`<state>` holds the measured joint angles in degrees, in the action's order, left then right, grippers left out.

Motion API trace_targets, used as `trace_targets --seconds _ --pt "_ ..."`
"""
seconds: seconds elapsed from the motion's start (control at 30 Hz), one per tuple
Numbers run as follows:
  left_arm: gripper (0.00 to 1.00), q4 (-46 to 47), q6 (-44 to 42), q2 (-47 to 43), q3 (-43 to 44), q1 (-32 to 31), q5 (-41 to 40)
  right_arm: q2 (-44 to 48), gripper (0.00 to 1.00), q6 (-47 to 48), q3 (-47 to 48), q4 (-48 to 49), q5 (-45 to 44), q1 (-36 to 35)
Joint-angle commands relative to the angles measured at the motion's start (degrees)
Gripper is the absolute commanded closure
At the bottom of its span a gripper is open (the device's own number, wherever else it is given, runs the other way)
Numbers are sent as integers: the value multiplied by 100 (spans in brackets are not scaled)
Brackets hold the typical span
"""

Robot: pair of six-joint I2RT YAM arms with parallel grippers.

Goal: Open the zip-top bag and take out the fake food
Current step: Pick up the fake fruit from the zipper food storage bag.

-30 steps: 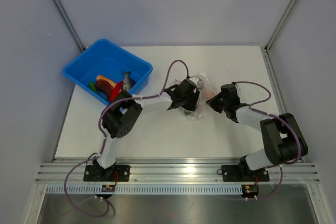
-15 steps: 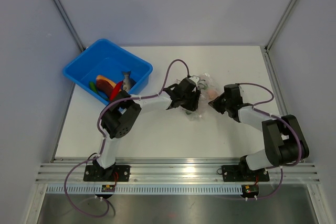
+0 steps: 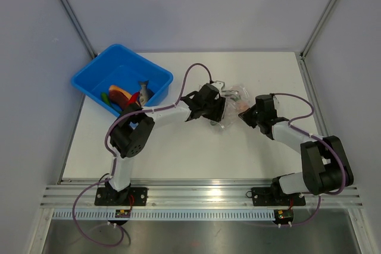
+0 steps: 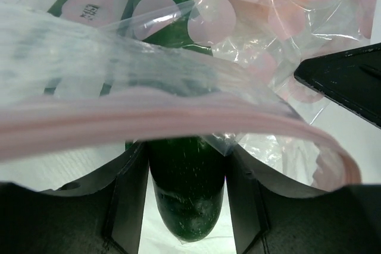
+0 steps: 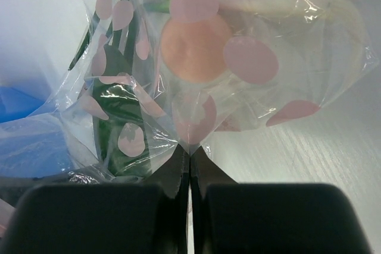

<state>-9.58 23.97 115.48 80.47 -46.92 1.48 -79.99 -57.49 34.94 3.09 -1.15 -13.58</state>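
The zip-top bag (image 3: 233,98) lies mid-table between my two grippers; it is clear with pink dots (image 5: 250,57). My left gripper (image 3: 216,109) (image 4: 186,154) reaches under its pink zip strip (image 4: 178,117) and is shut on the green vegetable (image 4: 186,194), a piece of fake food gripped between both fingers. My right gripper (image 3: 246,115) (image 5: 189,150) is shut on a pinch of the bag's plastic. Inside the bag an orange-pink ball (image 5: 193,49) and green pieces (image 5: 116,102) show.
The blue bin (image 3: 89,78) stands at the back left and holds an orange-tan piece (image 3: 119,93), a red piece (image 3: 131,104) and a grey fish (image 3: 144,90). The right gripper's black finger (image 4: 348,81) shows in the left wrist view. Walls enclose the table on three sides.
The left gripper has shifted slightly back and the right gripper slightly to the right, so the bag is drawn out between them. Both grips are unchanged.
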Motion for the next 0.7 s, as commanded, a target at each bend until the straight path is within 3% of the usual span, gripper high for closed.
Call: trace_targets --seconds 0.0,0.67 --pt "65 -694 -235 -324 -180 297 -262 159 100 63 39 -213 -1195 313" --pt "64 -791 -199 -447 -312 596 -112 299 100 19 13 -274 -1406 321"
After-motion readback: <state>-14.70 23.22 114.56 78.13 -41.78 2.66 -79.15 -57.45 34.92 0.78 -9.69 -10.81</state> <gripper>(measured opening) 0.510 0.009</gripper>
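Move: My left hand still grips the end of the green zucchini at the bag's mouth. The blue bin lies about 38 cm to its left and 14 cm farther out, at roughly its height; inside the bag, the orange round food is some 10 cm to its right and 5 cm ahead, the green stalks 6 cm right and 9 cm ahead. From my right hand, shut on the bag's plastic, the zucchini's middle is about 7 cm left and 3 cm ahead, that orange food 5 cm straight ahead. I pull my two hands apart: the left, keeping its hold on the zucchini, goes about 5 cm left towards the bin and sinks some 2 cm, while the right, still pinching the bag, draws about 4.5 cm right and swings roughly 10 degrees clockwise. Both creep first, then go suddenly quicker near the end. ##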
